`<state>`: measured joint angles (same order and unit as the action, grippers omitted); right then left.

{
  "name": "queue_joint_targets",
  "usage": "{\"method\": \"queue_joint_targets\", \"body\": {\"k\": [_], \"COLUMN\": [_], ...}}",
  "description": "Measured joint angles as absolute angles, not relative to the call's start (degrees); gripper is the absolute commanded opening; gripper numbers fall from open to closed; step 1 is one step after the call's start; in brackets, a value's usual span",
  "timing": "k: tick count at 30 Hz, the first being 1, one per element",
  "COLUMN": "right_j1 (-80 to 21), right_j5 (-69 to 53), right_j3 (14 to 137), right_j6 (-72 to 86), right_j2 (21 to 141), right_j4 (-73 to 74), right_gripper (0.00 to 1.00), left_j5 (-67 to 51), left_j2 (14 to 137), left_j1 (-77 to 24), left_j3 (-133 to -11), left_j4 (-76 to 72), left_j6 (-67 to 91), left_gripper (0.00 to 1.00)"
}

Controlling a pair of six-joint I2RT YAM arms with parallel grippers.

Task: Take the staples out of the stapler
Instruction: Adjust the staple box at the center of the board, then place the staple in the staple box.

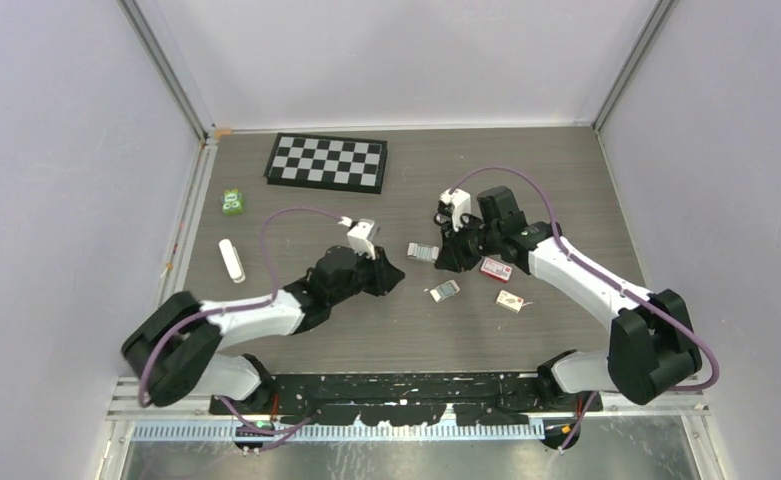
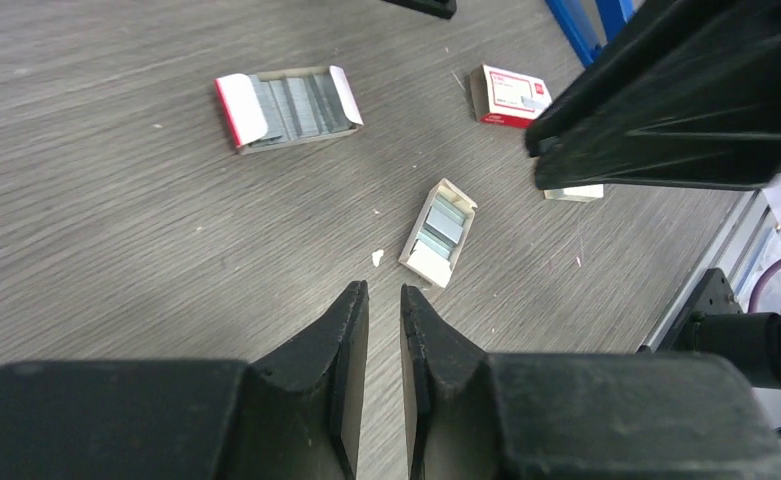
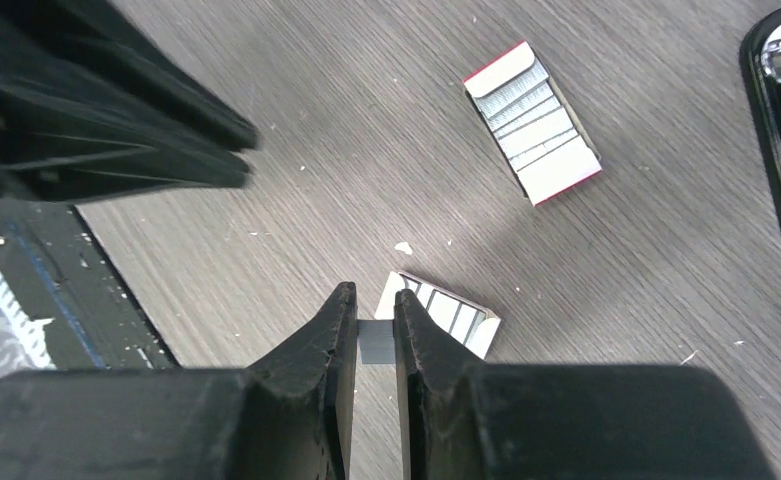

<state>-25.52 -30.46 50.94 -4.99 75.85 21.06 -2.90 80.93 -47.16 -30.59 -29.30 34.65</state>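
My right gripper [image 3: 374, 305] is shut on a short silvery-grey staple strip [image 3: 376, 342], held well above the table. Right beside it lies a small whitish tray [image 3: 446, 315] with more staple strips. In the top view the right gripper [image 1: 449, 260] hangs between that tray [image 1: 444, 291] and a red-edged tray of staples [image 1: 422, 251]. My left gripper [image 2: 384, 295] is empty, its jaws only a narrow gap apart, well over the table near the whitish tray [image 2: 439, 232]. In the top view the left gripper [image 1: 396, 275] is left of it. A white elongated object [image 1: 231, 260], possibly the stapler, lies far left.
A closed red-and-white box [image 1: 496, 269] and a small whitish box [image 1: 510, 301] lie right of the trays. A checkerboard [image 1: 327, 161] lies at the back. A green item [image 1: 232, 202] sits at the left. Walls close in the table on three sides.
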Motion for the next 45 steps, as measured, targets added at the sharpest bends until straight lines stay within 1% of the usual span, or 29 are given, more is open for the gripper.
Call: {"method": "queue_joint_targets", "body": {"k": [9,15,19,30,45], "right_j1": [-31.46,-33.78,-34.41,-34.46,-35.29], "right_j5": [-21.76,-17.08,-14.37,-10.79,-11.22], "right_j3": [48.4,46.92,45.1,42.72,42.41], "right_j6": [-4.95,-4.27,-3.9,-1.08,2.46], "right_j2": [79.37,79.85,79.48,79.4,80.31], "right_j4": [17.91,16.75,15.88,11.84,10.33], "right_gripper": [0.09,0.1,0.1,0.1,0.11], "left_j5": [4.19,7.35,9.06,9.45,9.41], "left_j2": [55.46,41.78,35.9,36.91,38.28], "left_j1": [-47.16,-47.16,-47.16,-47.16,-47.16], "left_j3": [-22.35,-17.67,-15.2,-14.41,-14.2], "left_j4": [-18.55,-11.0,-7.16,-5.39,-6.52], "left_j6": [34.65,36.77,38.35,40.12,40.56], "left_gripper": [0.21,0.19,0.19,0.18,0.18]}}
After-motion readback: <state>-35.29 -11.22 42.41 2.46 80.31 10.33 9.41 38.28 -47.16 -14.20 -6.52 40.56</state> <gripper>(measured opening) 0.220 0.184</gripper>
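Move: The open staple box I'm bringing my held staples to sits about 11 cm below my right hand, roughly 1 cm ahead and level sideways. The other open staple box is some 9 cm farther out than that box and 5 cm to its left. The red staple box lies about 6 cm ahead and 11 cm right of my right hand. From my left hand, the aimed-at box is roughly 11 cm right, 2 cm ahead and 8 cm below. I lower my right hand almost straight down, about 7 cm, over the nearer open staple box, most of it early. I keep the small staple block pinched and tip the fingers some 10 degrees steeper, turning slightly clockwise. Meanwhile I clear my empty left hand about 10 cm left and 5 cm back, away from the box, rising, then sinking partway, with a 15-degree counter-clockwise turn. ##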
